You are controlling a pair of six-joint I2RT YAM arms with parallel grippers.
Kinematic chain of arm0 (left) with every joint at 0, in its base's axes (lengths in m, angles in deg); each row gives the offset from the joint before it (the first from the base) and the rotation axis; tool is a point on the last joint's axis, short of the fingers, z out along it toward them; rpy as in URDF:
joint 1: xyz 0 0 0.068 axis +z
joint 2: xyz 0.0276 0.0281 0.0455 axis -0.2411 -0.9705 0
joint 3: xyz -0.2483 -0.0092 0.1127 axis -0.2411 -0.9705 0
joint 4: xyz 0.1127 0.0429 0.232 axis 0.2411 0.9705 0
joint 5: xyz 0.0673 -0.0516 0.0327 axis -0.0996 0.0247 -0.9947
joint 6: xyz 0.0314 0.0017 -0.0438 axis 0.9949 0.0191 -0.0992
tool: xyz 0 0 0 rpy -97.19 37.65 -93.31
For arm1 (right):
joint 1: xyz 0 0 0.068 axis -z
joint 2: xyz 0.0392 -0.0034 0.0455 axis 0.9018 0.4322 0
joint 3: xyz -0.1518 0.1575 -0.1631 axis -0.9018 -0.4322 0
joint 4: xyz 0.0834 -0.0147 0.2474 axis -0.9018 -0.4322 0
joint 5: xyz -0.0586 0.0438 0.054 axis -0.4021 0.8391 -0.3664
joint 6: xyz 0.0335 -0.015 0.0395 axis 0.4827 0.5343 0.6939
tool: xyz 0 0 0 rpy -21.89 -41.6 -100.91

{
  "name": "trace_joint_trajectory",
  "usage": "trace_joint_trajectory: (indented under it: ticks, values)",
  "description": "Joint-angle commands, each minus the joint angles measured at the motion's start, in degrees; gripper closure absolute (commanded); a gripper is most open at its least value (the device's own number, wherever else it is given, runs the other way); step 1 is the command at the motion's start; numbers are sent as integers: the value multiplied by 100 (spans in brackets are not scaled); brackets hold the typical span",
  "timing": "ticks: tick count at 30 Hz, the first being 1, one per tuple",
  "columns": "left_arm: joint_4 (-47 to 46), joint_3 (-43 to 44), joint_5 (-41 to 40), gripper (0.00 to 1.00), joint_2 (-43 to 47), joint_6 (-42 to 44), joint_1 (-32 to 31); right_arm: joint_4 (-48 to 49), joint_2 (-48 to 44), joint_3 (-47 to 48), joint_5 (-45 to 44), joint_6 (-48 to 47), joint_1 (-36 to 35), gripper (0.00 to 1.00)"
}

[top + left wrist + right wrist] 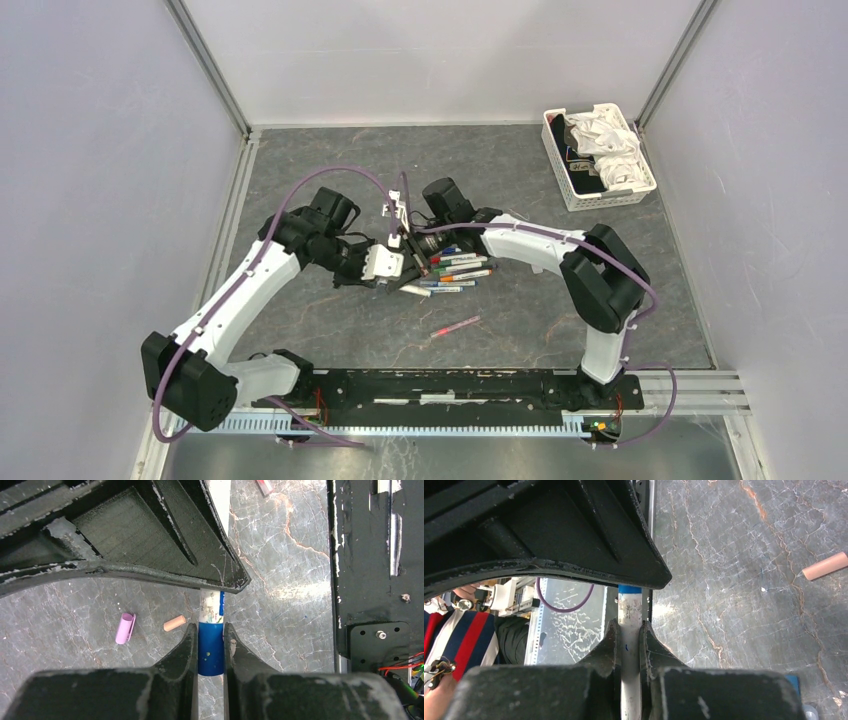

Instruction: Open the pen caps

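Note:
My left gripper (210,627) is shut on the blue pen cap (210,650) at the end of a white pen barrel (212,607). My right gripper (629,624) is shut on the same white barrel (630,640), whose blue end (630,588) shows past the upper finger. In the top view the two grippers meet (400,250) left of a pile of capped pens (456,270). A loose purple cap (124,628) and a loose orange cap (174,623) lie on the table left of the held pen. The orange cap also shows in the right wrist view (824,566).
A single pink pen (455,326) lies alone nearer the arm bases. A white slotted basket (640,190) with crumpled cloth stands at the back right. The black base rail (460,385) runs along the near edge. White walls enclose the grey marble table.

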Motion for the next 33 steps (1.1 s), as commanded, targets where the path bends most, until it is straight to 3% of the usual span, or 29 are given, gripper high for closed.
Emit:
trace_joint_trajectory:
  ticks: [1, 8, 18, 22, 26, 31, 33]
  values:
    - [-269, -118, -647, 98, 178, 226, -13, -218, -347, -363, -69, -396, 107, 100]
    - [-562, -379, -1819, 98, 107, 748, 250, -568, -719, -1019, -337, -778, 454, 100]
    - [-969, -446, -1781, 98, -99, 962, 880, -1329, -1311, -1285, -715, -1369, 1031, 100]
    - [-1053, -458, -957, 98, -197, 550, 863, -1246, -1593, -1347, -1208, -1195, 1597, 100]
    - [-1478, -821, -351, 98, -302, -160, 639, -1841, -1675, -986, -3270, -1209, 2287, 100]
    - [-2477, -1434, -370, 98, -536, -921, 75, -1526, -1709, -1190, -5410, -915, 2844, 100]
    - [-2809, -1489, -484, 98, -769, -1059, -43, -1257, -1666, -1307, -5849, -781, 2961, 100]
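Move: The two hands hold one capped marker between them: blue cap left, white barrel right. The left hand's drop area has the peach cap about 4 cm ahead, roughly level sideways, and the pink cap about 9 cm ahead, both some 15 cm below. The opened pink highlighter lies about 11 cm ahead of the right hand, 26 cm right and 15 cm down, the opened peach pen 3 cm right of it; the capped markers sit 6 cm ahead, 11 cm right. Still pinching cap and barrel, the hands ease forward a little and work against each other until the marker parts. The left springs forward and leftward, then swings back rightward and sinks about 8 cm overall towards the loose caps. The right carries the barrel right and forward, about 23 and 16 cm, sinking some 6 cm towards the opened pens while turning roughly 50 degrees clockwise; both keep their grip. ##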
